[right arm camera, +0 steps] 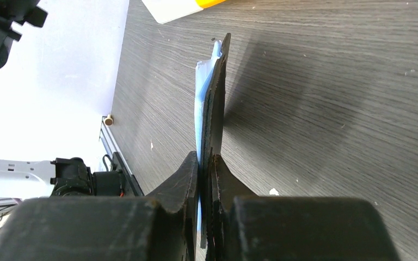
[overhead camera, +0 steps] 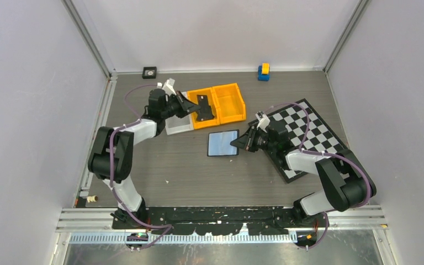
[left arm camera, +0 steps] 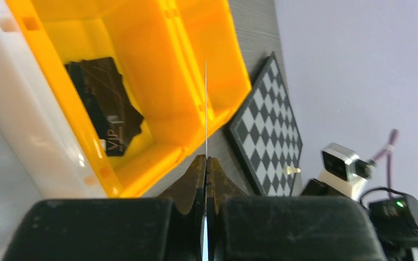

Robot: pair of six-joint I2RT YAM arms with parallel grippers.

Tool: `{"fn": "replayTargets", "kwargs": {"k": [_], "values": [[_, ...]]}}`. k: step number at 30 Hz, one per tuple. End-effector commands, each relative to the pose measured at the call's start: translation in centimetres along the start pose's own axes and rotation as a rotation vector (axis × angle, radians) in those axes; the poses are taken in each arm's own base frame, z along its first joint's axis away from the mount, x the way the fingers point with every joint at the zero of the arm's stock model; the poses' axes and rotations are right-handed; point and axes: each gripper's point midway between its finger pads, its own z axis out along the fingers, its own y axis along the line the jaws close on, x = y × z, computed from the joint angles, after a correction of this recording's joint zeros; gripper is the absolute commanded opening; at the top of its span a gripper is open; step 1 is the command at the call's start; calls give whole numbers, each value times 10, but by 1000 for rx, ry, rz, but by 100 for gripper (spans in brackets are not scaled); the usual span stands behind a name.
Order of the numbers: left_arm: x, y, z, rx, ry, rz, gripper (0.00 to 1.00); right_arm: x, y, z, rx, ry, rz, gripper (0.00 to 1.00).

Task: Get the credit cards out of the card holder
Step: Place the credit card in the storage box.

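My left gripper point(overhead camera: 190, 106) point(left arm camera: 206, 159) is shut on one of the credit cards point(left arm camera: 206, 103), which shows only as a thin edge above the yellow bin point(left arm camera: 158, 70). Dark cards point(left arm camera: 106, 106) point(overhead camera: 203, 110), one printed "VIP", lie inside the bin's left compartment. The card holder point(overhead camera: 221, 143) is held open above the table and shows its pale blue inner panel. My right gripper point(overhead camera: 238, 142) point(right arm camera: 206, 155) is shut on its right edge. The right wrist view shows the holder point(right arm camera: 213, 98) edge-on, black outside and pale blue inside.
The yellow bin's second compartment point(overhead camera: 229, 102) sits to the right. A clear white tray point(overhead camera: 178, 127) is beside the bin. A checkerboard point(overhead camera: 309, 132) lies under the right arm. A small black block with a ring point(overhead camera: 149, 71) and a blue-yellow toy point(overhead camera: 263, 72) stand at the back wall.
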Motion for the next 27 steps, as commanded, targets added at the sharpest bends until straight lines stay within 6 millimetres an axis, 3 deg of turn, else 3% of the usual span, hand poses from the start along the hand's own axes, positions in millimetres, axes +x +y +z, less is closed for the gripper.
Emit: {"fn": "replayTargets", "kwargs": {"k": [1, 8, 14, 21, 24, 27], "values": [[1, 29, 21, -105, 40, -3, 0, -26, 28, 0, -76, -56, -91, 1], [-3, 50, 46, -204, 50, 34, 0, -29, 30, 3, -87, -51, -109, 1], [-9, 59, 50, -277, 38, 86, 1, -30, 26, 9, -80, -35, -118, 0], [-16, 58, 49, -292, 36, 133, 18, -32, 25, 11, -74, -34, -130, 1], [-20, 51, 45, -287, 28, 162, 29, -33, 26, 11, -74, -36, -130, 1], [-19, 35, 35, -235, 12, 189, 33, -34, 26, 10, -70, -43, -128, 0]]}}
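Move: The left hand holds a card just above the middle orange compartment of the storage box, whose centre lies about 3 cm to its right and some 11 cm below, with the card pile inside. The white compartment's centre is 11 cm left and 1 cm back, the far orange one's 15 cm right and 2 cm ahead. From the right hand, holding the card holder, the middle compartment is roughly 17 cm ahead and 15 cm left. Still pinching the card, the left hand takes it down and forward, about 5 cm each way, into the middle orange compartment, its fingers dipping some 15 degrees further. With the drop done and only a slow forward creep left, the fingers part to nearly a third open and let the card go. The right hand keeps its grip on the card holder. ##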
